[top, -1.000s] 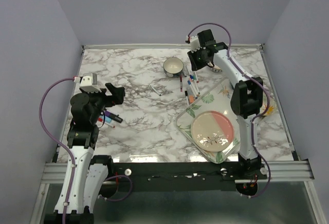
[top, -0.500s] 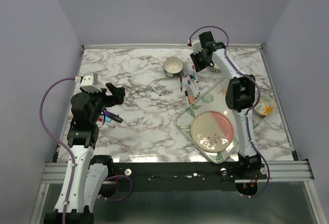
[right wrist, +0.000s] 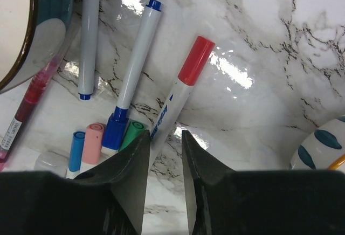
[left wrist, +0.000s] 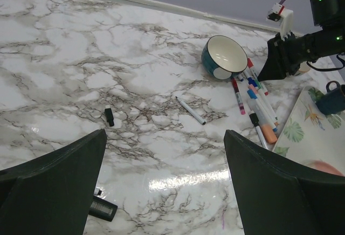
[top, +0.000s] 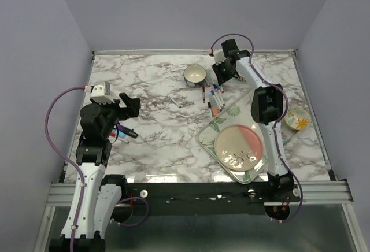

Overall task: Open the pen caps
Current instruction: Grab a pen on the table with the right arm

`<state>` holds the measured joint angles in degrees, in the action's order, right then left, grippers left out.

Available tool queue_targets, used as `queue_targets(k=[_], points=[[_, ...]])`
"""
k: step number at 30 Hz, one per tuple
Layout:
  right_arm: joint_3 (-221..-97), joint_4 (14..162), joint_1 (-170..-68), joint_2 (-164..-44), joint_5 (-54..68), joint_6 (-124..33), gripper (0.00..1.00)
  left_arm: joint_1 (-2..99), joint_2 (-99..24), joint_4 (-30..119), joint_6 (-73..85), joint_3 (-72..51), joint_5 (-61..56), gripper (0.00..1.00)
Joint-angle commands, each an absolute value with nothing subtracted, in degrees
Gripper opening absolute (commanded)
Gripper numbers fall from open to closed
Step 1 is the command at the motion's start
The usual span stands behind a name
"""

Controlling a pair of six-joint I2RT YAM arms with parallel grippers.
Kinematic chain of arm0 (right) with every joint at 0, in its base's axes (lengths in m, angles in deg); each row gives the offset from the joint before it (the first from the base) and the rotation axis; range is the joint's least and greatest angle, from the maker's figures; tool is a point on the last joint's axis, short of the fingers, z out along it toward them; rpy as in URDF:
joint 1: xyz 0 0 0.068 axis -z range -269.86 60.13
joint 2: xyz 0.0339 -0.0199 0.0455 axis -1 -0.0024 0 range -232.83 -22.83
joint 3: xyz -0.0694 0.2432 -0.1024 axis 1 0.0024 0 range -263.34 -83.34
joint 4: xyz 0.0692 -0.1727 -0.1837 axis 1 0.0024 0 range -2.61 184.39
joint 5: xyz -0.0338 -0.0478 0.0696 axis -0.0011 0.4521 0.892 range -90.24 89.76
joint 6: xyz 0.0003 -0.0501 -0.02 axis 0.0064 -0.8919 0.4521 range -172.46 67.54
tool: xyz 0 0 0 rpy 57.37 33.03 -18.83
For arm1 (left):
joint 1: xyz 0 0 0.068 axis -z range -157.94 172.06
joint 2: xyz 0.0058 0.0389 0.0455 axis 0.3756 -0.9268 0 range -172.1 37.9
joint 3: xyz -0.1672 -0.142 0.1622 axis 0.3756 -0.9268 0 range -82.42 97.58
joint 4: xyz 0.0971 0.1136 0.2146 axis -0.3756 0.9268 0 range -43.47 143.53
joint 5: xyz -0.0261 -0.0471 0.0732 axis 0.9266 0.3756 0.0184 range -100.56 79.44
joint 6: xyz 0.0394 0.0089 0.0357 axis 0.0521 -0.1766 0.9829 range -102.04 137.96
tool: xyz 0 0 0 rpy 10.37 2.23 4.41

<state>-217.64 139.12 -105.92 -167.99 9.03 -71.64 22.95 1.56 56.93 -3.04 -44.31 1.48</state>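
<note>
Several white-barrelled pens lie in a cluster (top: 214, 96) beside the dark bowl (top: 195, 76). My right gripper (right wrist: 164, 132) hangs low over them, open by a narrow gap. A pen with a red cap (right wrist: 195, 60) runs slantwise down to the tip of its left finger (right wrist: 135, 159); nothing sits between the jaws. Blue (right wrist: 115, 130), green (right wrist: 129, 132), pink (right wrist: 92, 140) and light blue (right wrist: 76, 146) caps lie just left of that finger. My left gripper (left wrist: 164, 133) hovers wide open above bare marble. A loose black cap (left wrist: 109, 115) and a single white pen (left wrist: 190, 110) lie ahead of it.
A floral tray (top: 231, 113) with a pink plate (top: 238, 146) lies at the front right, and a dark mug (left wrist: 330, 99) stands on it. A small flowered bowl (top: 297, 119) stands right of the tray. A black marker (left wrist: 102, 209) lies under the left gripper.
The right arm has brought its gripper down over the pen cluster, and its jaws have parted slightly. The flowered bowl is now uncovered. The left arm has not moved.
</note>
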Motion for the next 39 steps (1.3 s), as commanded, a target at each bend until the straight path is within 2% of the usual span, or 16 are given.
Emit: queue_targets(k=[1, 10, 22, 27, 28, 29, 31, 39], points=[[-219.7, 140.7, -106.0, -170.7, 9.1, -72.7, 0.38, 23.2, 1.8, 56.8, -2.3, -44.5, 1.1, 0.99], [-220.1, 141.7, -106.0, -171.1, 8.9, -73.6, 0.41, 23.2, 1.9, 56.8, -2.3, -44.5, 1.2, 0.99], [-221.1, 142.2, -106.4, -172.0, 8.3, -74.3, 0.34, 23.2, 1.3, 56.8, -2.3, -44.5, 1.3, 0.99], [-221.7, 142.5, -106.4, -172.3, 7.9, -74.2, 0.22, 23.2, 0.9, 56.8, -2.3, -44.5, 1.4, 0.99], [-221.9, 142.6, -106.5, -172.4, 8.0, -74.3, 0.17, 23.2, 1.0, 56.7, -2.3, -44.5, 1.5, 0.99], [-222.1, 142.6, -106.5, -172.4, 8.0, -74.2, 0.08, 23.2, 0.9, 56.8, -2.3, -44.5, 1.5, 0.99], [-222.0, 142.7, -106.5, -172.4, 7.8, -74.2, 0.01, 23.2, 0.8, 56.8, -2.3, -44.5, 1.6, 0.99], [-220.8, 139.3, -105.5, -169.5, 7.3, -73.0, 0.01, 23.2, 0.4, 56.6, -2.3, -44.5, 2.7, 0.99]])
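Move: The red-capped white pen already runs between the right fingertips, cap end pointing away; its middle is about 2 cm ahead of that hand and 2 cm below. A blue-capped white pen lies some 3 cm ahead and 5 cm left, a green cap 2 cm back and 3 cm left. The white bowl stands about 3 cm ahead, 12 cm left, the spotted bowl 8 cm ahead, 12 cm right. From the left hand, the red-capped pen is some 26 cm ahead, 32 cm right and 25 cm below. Lower the right gripper about 1 cm more, straight down, so its partly open fingertips straddle the white barrel of the red-capped pen behind the cap. Hold the hand there, hardly turning the wrist, and after a short pause close the fingers nearly shut, pinching the barrel between the tips. ##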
